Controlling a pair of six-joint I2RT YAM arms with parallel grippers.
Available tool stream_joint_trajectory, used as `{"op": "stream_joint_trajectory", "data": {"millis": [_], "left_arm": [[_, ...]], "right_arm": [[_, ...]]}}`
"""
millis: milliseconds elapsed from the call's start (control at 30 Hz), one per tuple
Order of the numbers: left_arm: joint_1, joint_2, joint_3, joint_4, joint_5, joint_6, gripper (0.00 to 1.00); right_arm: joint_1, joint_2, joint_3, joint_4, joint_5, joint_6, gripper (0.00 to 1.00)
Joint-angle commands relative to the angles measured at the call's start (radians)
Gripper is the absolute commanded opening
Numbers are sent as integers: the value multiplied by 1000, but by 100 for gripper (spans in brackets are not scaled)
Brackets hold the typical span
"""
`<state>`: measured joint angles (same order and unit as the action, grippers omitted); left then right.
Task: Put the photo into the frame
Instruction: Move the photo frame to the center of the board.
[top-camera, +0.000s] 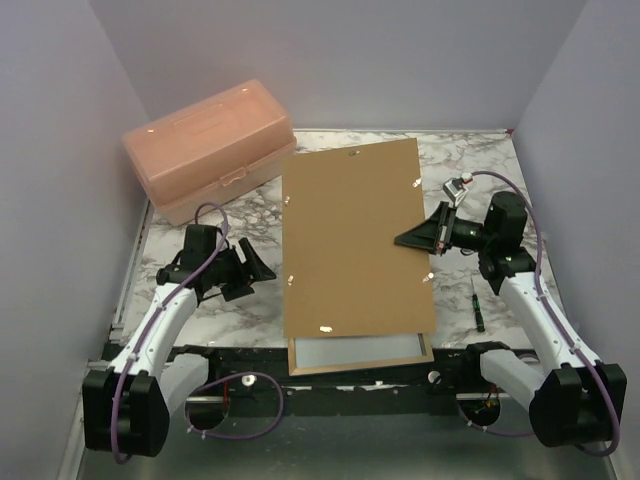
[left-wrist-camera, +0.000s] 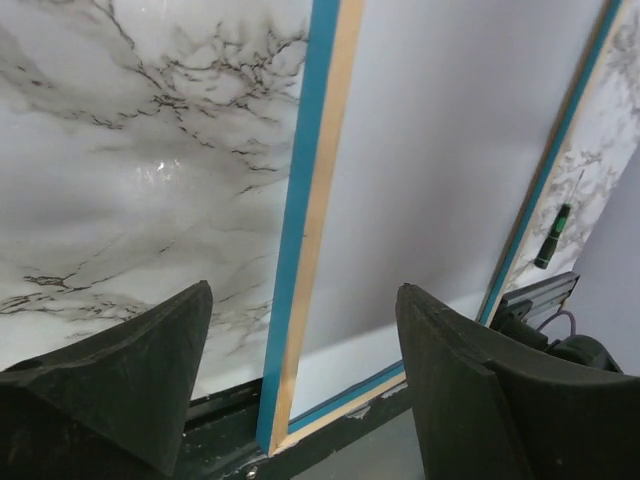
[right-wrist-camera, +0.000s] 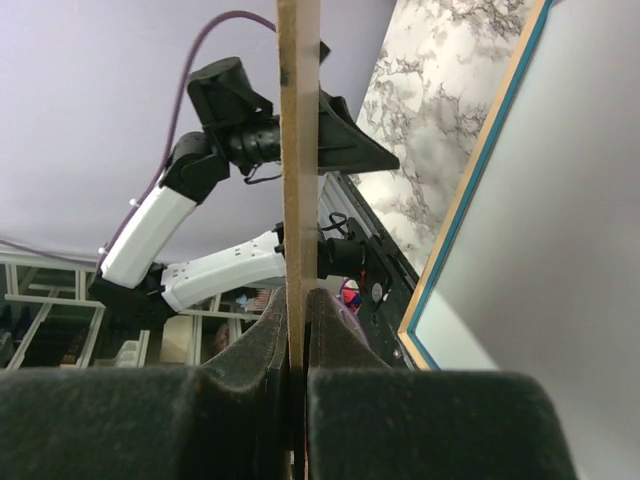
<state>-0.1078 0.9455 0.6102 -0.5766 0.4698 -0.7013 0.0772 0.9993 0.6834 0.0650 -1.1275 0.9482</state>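
Note:
The frame lies flat at the table's near edge, its light wood face up and blue on its sides. A plain white sheet fills it and looks like the photo lying white back up; no printed side shows. A brown backing board hovers over most of the frame, tilted. My right gripper is shut on its right edge, which runs edge-on between the pads. My left gripper is open left of the board, its fingers spread above the table, still left of the frame's left rail.
A pink plastic box stands at the back left. A small green-handled screwdriver lies right of the frame. Purple walls close in the table on three sides. A black rail runs along the near edge.

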Motion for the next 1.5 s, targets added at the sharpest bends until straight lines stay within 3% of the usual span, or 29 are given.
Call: {"op": "stream_joint_trajectory", "data": {"millis": [0, 200, 400, 667, 767, 1200, 1467], "left_arm": [[-51, 80, -46, 143, -24, -32, 71], [-174, 241, -53, 277, -69, -73, 61], [-239, 376, -32, 320, -177, -97, 44], [-291, 494, -13, 362, -250, -93, 37], [-297, 529, 8, 343, -270, -58, 24], [-299, 513, 38, 281, -263, 66, 0], [-309, 473, 51, 270, -219, 127, 0]], "right_arm": [[-28, 8, 42, 38, -83, -9, 1], [-70, 27, 30, 36, -114, -13, 0], [-100, 32, 19, 34, -127, -19, 0], [-110, 50, 6, -22, -127, -70, 0], [-112, 50, 11, -61, -124, -106, 0], [-115, 59, 28, -234, -96, -244, 0], [-115, 53, 48, -320, -64, -301, 1]]}}
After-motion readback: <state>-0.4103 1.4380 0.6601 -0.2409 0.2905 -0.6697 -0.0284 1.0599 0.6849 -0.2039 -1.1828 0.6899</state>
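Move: The left rail of the photo frame, at its middle, lies about 6 cm to the right of the left gripper, 2 cm ahead and 8 cm below its open fingers. The brown backing board hangs over the frame, its middle about 23 cm to the left gripper's right, 2 cm ahead and 13 cm above. The right gripper already pinches that board, its middle about 10 cm to the left and level; the frame's middle lies 9 cm left and roughly 22 cm below. Bring the left gripper down about 8 cm and right some 6 cm, then slide it forward 3 cm along the frame's left rail, closing the fingers until they pinch the rail from both sides; hold there, turning slightly clockwise. Keep the right grip on the backing board, ease it right some 2.5 cm, then lower it about 4 cm towards the frame. ##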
